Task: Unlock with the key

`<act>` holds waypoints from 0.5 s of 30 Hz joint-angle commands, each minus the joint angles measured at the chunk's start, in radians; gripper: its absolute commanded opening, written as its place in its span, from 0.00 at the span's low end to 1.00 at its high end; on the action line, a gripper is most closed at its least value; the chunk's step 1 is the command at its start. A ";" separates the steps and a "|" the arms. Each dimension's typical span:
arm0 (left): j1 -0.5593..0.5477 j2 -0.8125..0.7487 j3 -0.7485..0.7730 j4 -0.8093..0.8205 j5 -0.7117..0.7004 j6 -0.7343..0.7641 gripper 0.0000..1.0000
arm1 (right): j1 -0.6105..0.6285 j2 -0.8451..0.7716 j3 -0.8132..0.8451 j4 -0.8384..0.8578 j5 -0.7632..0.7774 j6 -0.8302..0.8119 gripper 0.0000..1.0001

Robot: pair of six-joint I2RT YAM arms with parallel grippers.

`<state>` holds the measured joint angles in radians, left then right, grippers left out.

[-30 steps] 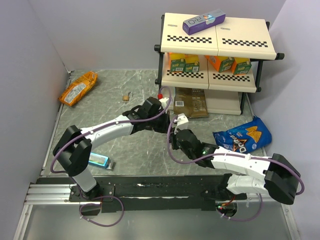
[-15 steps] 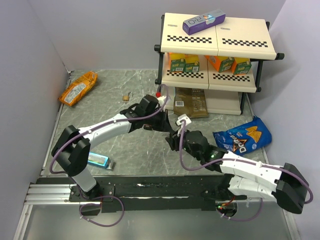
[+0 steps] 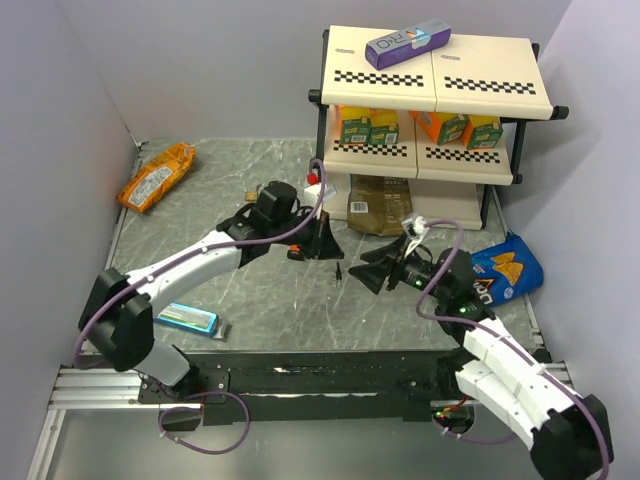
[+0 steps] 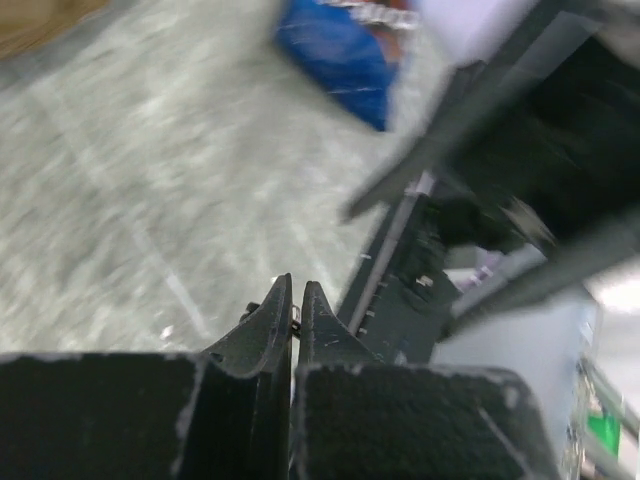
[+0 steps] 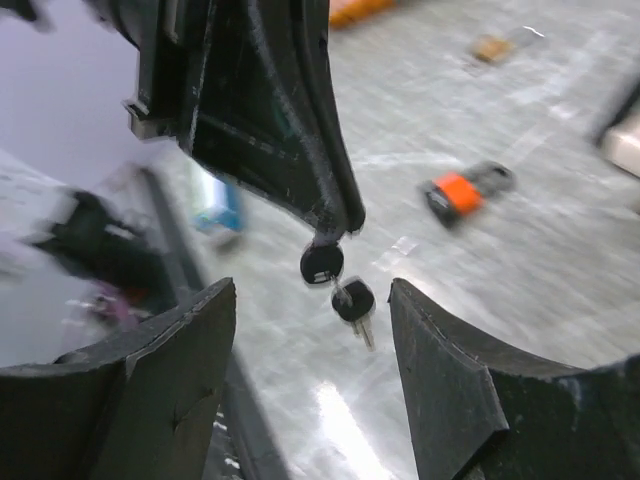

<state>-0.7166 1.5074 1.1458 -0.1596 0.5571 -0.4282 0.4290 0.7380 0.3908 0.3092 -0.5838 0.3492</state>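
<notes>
The key (image 5: pixel 352 301) is a small bunch of black-headed keys with silvery blades. It hangs from the tips of my left gripper (image 5: pixel 338 218), which is shut on its top. From above, the key (image 3: pixel 339 270) dangles just below the left gripper (image 3: pixel 324 246) over the middle of the table. My right gripper (image 3: pixel 374 266) stands open a little to the right of the key and touches nothing. In the right wrist view its fingers (image 5: pixel 205 330) spread wide on either side of the hanging bunch. An orange-red padlock (image 5: pixel 455 193) lies on the table beyond.
A brass padlock (image 3: pixel 254 195) lies further back on the left. A blue chips bag (image 3: pixel 500 270) sits close beside the right arm. The shelf (image 3: pixel 430 100) with boxes stands at the back right. An orange snack bag (image 3: pixel 155 175) and a blue packet (image 3: pixel 187 318) lie on the left.
My right gripper has opened, let go of the key and drawn back to the right. The left arm has shifted slightly left, keeping the key bunch in its tips.
</notes>
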 commanded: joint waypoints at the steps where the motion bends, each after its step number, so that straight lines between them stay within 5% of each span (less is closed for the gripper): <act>1: 0.002 -0.079 -0.026 0.127 0.240 0.066 0.01 | -0.094 0.058 -0.058 0.429 -0.379 0.281 0.70; 7: 0.003 -0.125 -0.072 0.279 0.426 0.025 0.01 | -0.105 0.147 -0.069 0.694 -0.510 0.454 0.69; 15: 0.003 -0.154 -0.106 0.359 0.483 -0.007 0.01 | -0.105 0.162 -0.056 0.702 -0.537 0.471 0.69</act>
<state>-0.7166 1.3952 1.0454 0.1036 0.9661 -0.4278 0.3271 0.8883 0.3195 0.9089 -1.0607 0.7780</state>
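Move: The keys are already pinched in the left fingertips, their heads and blades dangling about 2 cm straight below that hand. From the open right hand they are roughly 3 cm ahead, 5 cm left and 1 cm lower. On the table, some 19 cm below the left hand, the orange padlock lies about 8 cm ahead and 10 cm left of it, and the brass padlock about 23 cm ahead and 21 cm left. Keeping its pinch on the keys, the left hand draws back about 7 cm towards the base while rising almost as far, and swings clockwise some 20 degrees as its downward-tipped fingers level out to point across at the right gripper. The right hand follows back and up by about 5 and 4 cm, turning counter-clockwise with its fingers still spread, so that it faces the left hand and closes in on the dangling keys without gripping them. ##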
